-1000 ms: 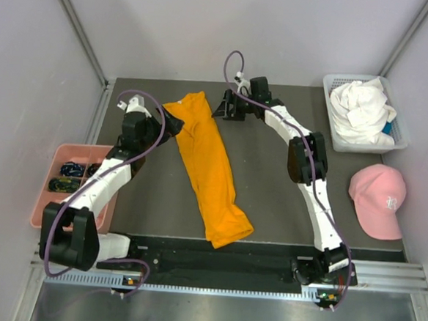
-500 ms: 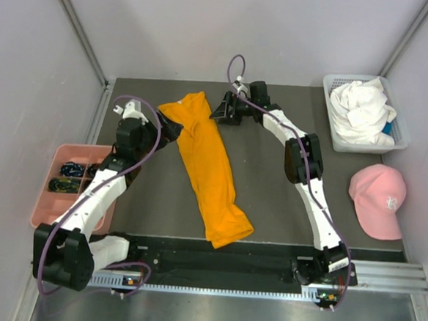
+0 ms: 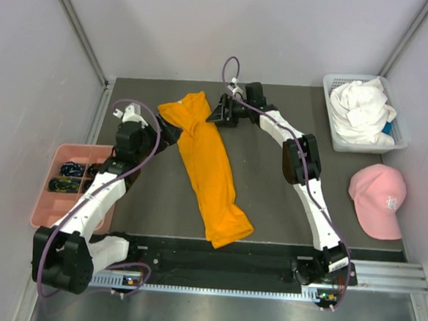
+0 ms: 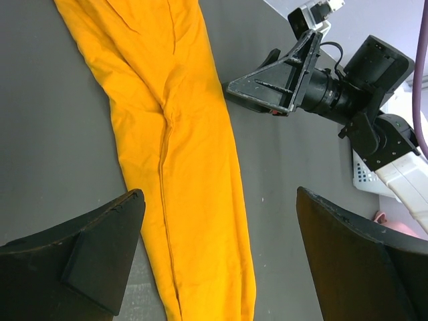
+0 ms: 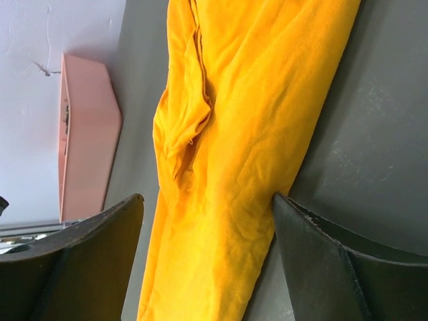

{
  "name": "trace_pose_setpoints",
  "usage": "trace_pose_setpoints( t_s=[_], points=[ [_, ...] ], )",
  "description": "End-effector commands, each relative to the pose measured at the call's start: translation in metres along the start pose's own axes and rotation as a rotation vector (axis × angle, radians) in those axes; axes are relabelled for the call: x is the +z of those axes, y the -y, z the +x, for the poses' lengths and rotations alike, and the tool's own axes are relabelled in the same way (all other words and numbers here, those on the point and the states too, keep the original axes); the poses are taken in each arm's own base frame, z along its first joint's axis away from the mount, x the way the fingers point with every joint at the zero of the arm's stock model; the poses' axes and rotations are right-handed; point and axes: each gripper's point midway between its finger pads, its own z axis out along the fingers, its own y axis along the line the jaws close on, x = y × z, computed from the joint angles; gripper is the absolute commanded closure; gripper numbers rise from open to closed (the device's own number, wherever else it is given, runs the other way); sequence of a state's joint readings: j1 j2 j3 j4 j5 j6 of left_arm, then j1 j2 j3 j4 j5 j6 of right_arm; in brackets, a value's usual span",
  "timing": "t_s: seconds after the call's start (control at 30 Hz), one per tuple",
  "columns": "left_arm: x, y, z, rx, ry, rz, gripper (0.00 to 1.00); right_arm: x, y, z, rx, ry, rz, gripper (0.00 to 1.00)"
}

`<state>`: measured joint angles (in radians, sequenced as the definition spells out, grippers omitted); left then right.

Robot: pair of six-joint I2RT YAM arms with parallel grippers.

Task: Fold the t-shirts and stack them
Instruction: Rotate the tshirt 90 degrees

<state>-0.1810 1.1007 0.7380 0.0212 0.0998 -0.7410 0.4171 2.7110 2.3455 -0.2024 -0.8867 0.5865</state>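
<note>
An orange t-shirt (image 3: 210, 167) lies on the dark table as a long narrow strip, running from the far middle to the near edge. My left gripper (image 3: 170, 132) hovers at the left of its far end, open, the strip (image 4: 174, 134) showing between and beyond its fingers (image 4: 87, 254). On the right of that end is my right gripper (image 3: 217, 115), also open, straddling the cloth (image 5: 254, 100); its right finger (image 5: 334, 267) touches the shirt's edge. A white t-shirt (image 3: 361, 105) sits crumpled in a basket at the far right.
A white basket (image 3: 331, 138) stands at the back right. A pink cap (image 3: 378, 200) lies on the right near the wall. A pink compartment tray (image 3: 70, 194) with small dark items sits at the left edge, also in the right wrist view (image 5: 87, 134).
The right gripper has shifted a little left, onto the orange shirt's far end. The left arm has drawn back somewhat, its gripper staying beside the shirt. The shirt has not moved.
</note>
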Motion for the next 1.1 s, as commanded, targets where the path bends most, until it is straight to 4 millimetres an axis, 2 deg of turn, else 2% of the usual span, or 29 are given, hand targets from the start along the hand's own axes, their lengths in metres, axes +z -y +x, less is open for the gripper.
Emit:
trace_pose_setpoints(
  t_s=[0.0, 0.07, 0.1, 0.17, 0.2, 0.23, 0.27, 0.33, 0.37, 0.47, 0.73, 0.87, 1.07],
  points=[
    [-0.007, 0.009, -0.005, -0.005, 0.026, 0.034, 0.01, 0.008, -0.005, 0.006, -0.036, -0.021, -0.024, 0.24],
    [-0.008, 0.008, -0.004, -0.006, 0.026, 0.034, 0.01, 0.007, -0.005, 0.006, -0.035, -0.021, -0.019, 0.28],
    [-0.008, 0.008, -0.004, -0.006, 0.027, 0.033, 0.01, 0.008, -0.003, 0.008, -0.032, -0.024, -0.016, 0.36],
    [-0.008, 0.007, -0.003, -0.011, 0.025, 0.033, 0.01, 0.008, -0.001, 0.008, -0.032, -0.022, -0.008, 0.46],
    [-0.008, 0.007, -0.002, -0.011, 0.023, 0.033, 0.01, 0.008, 0.0, 0.008, -0.029, -0.022, -0.007, 0.57],
    [-0.008, 0.007, -0.002, -0.015, 0.02, 0.033, 0.01, 0.008, 0.0, 0.009, -0.031, -0.023, -0.006, 0.62],
    [-0.008, 0.007, -0.001, -0.014, 0.021, 0.036, 0.01, 0.008, 0.001, 0.009, -0.029, -0.022, -0.001, 0.72],
    [-0.008, 0.006, 0.0, -0.017, 0.018, 0.033, 0.01, 0.009, 0.003, 0.01, -0.026, -0.023, 0.001, 0.8],
    [-0.008, 0.006, 0.0, -0.016, 0.016, 0.033, 0.01, 0.009, 0.003, 0.011, -0.025, -0.024, 0.002, 0.88],
    [-0.007, 0.004, 0.001, -0.017, 0.014, 0.029, 0.01, 0.009, 0.005, 0.01, -0.021, -0.02, 0.011, 1.0],
    [-0.008, 0.003, 0.003, -0.019, 0.01, 0.028, 0.01, 0.001, 0.016, 0.001, 0.003, 0.029, 0.062, 1.0],
    [-0.009, 0.003, 0.003, -0.018, 0.009, 0.027, 0.01, -0.015, 0.039, -0.016, 0.081, 0.11, 0.107, 1.0],
    [-0.009, 0.0, 0.004, -0.014, 0.011, 0.016, 0.01, -0.033, 0.065, -0.031, 0.137, 0.182, 0.175, 1.0]
  ],
)
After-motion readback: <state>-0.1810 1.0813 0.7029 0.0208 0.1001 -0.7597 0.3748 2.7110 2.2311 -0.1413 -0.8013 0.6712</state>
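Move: Just off the right hand's fingertips, about 4 cm below and neither ahead nor to the side, lies the right edge of the orange t-shirt near its far end. From that hand the sleeve corner is some 15 cm to the left and 2 cm farther out; the shirt's near end lies roughly 36 cm back and 7 cm to the right. For the left hand, the same edge is about 15 cm ahead, 16 cm to the right and 17 cm below. Shutting its fingers from wide open at the t-shirt's right edge, the right hand stays almost in place until they are closed and seem to pinch the cloth there. It then goes about 4 cm down towards the table, at the same time some 3 cm to the right and a little forward, with a slight clockwise turn and downward tilt of under 10 degrees. ##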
